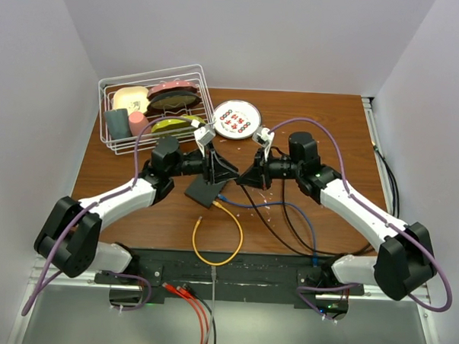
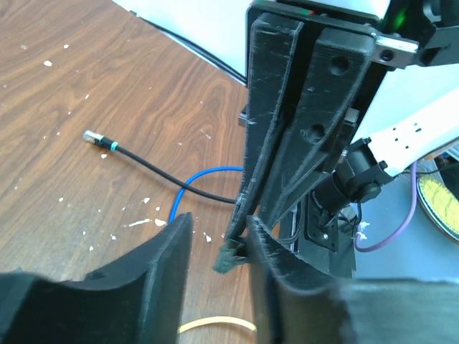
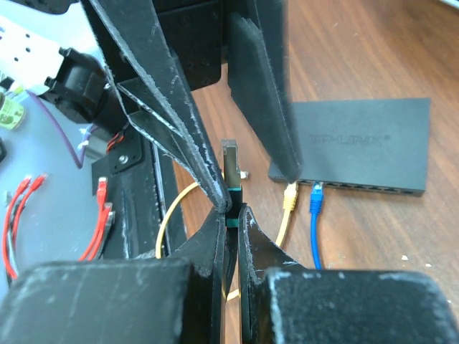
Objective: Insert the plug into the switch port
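My right gripper [image 3: 234, 213] is shut on the plug [image 3: 231, 168], a metal-tipped connector with a teal band on a black cable, held upright. The flat black switch [image 3: 366, 140] lies to its left, with its row of ports [image 3: 358, 188] facing me. A yellow plug [image 3: 290, 197] and a blue plug [image 3: 316, 197] sit in two ports. My left gripper [image 2: 219, 226] is open around the plug [image 2: 229, 256], which lies close to its right finger [image 2: 287, 287]. From above, both grippers [image 1: 228, 172] [image 1: 244, 176] meet beside the switch [image 1: 202, 192].
A white wire basket [image 1: 152, 108] of dishes stands at the back left, a white plate [image 1: 236, 117] beside it. A yellow cable loop [image 1: 217, 240], a blue cable [image 1: 289, 209] and black cables cross the table. The black cable's loose end [image 2: 93, 136] lies on the wood.
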`<state>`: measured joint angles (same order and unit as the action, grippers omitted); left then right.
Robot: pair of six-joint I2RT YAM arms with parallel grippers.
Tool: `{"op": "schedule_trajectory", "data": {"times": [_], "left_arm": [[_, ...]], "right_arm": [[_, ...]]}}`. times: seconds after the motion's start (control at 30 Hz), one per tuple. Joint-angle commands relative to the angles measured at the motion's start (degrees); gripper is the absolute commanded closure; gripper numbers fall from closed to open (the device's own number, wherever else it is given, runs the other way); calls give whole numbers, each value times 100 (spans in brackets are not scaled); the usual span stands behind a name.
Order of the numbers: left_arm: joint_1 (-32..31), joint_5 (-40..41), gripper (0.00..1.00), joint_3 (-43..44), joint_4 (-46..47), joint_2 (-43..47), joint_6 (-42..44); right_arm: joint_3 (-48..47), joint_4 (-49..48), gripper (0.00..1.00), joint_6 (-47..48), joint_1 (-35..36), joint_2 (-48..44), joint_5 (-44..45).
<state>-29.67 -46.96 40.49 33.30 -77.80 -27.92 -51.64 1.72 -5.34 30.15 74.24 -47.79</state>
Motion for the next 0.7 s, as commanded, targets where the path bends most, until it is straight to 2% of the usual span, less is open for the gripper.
{"op": "schedule_trajectory", "data": {"times": [0.0,0.03,0.07,0.17,0.2,0.27,0.4,0.43,0.5,0.53,0.6,0.67], "left_arm": [[-39,-50,76,56,124,142,50],[-39,-33,93,47,168,151,-20],[-39,-15,100,38,212,160,-55],[-39,81,100,-23,431,230,-248],[-39,151,100,-24,414,248,-292],[-30,432,100,20,205,335,-372],[-39,1012,100,240,-428,546,-407],[-47,1353,100,336,-577,590,-477],[-48,1715,100,450,-1052,713,-617],[-39,2064,100,547,-1201,748,-827],[-48,2339,100,600,-1519,836,-1065],[-39,2708,100,618,-1746,924,-1443]], "right_arm": [[-286,-189,100,-107,17,-182,15],[-286,-189,100,-107,17,-190,7],[-286,-189,100,-90,8,-182,50],[-303,-15,100,-63,17,-164,172],[-312,13,95,-81,26,-199,304],[-321,109,76,-107,26,-287,638],[-417,223,76,-151,61,-550,1498],[-435,241,60,-177,78,-646,1692],[-435,233,40,-247,131,-770,2070],[-418,189,23,-274,218,-918,2481],[-417,101,13,-274,359,-1016,2870],[-479,118,8,-231,605,-1008,3423]]}}
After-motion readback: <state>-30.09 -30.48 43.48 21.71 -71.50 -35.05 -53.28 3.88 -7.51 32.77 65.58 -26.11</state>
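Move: The black cable's plug, still held in the right fingertips, sits between the left hand's open fingers, about 1 cm to that hand's right and level with it; from the right hand it is some 2 cm left. From the right hand, the switch lies about 10 cm left, 2 cm back and 18 cm below; the blue plug is roughly 6 cm left and 5 cm back, at table height. Left fingers pinch the plug, carrying it some 3 cm forward and up; right lets go, rising about 4 cm. ##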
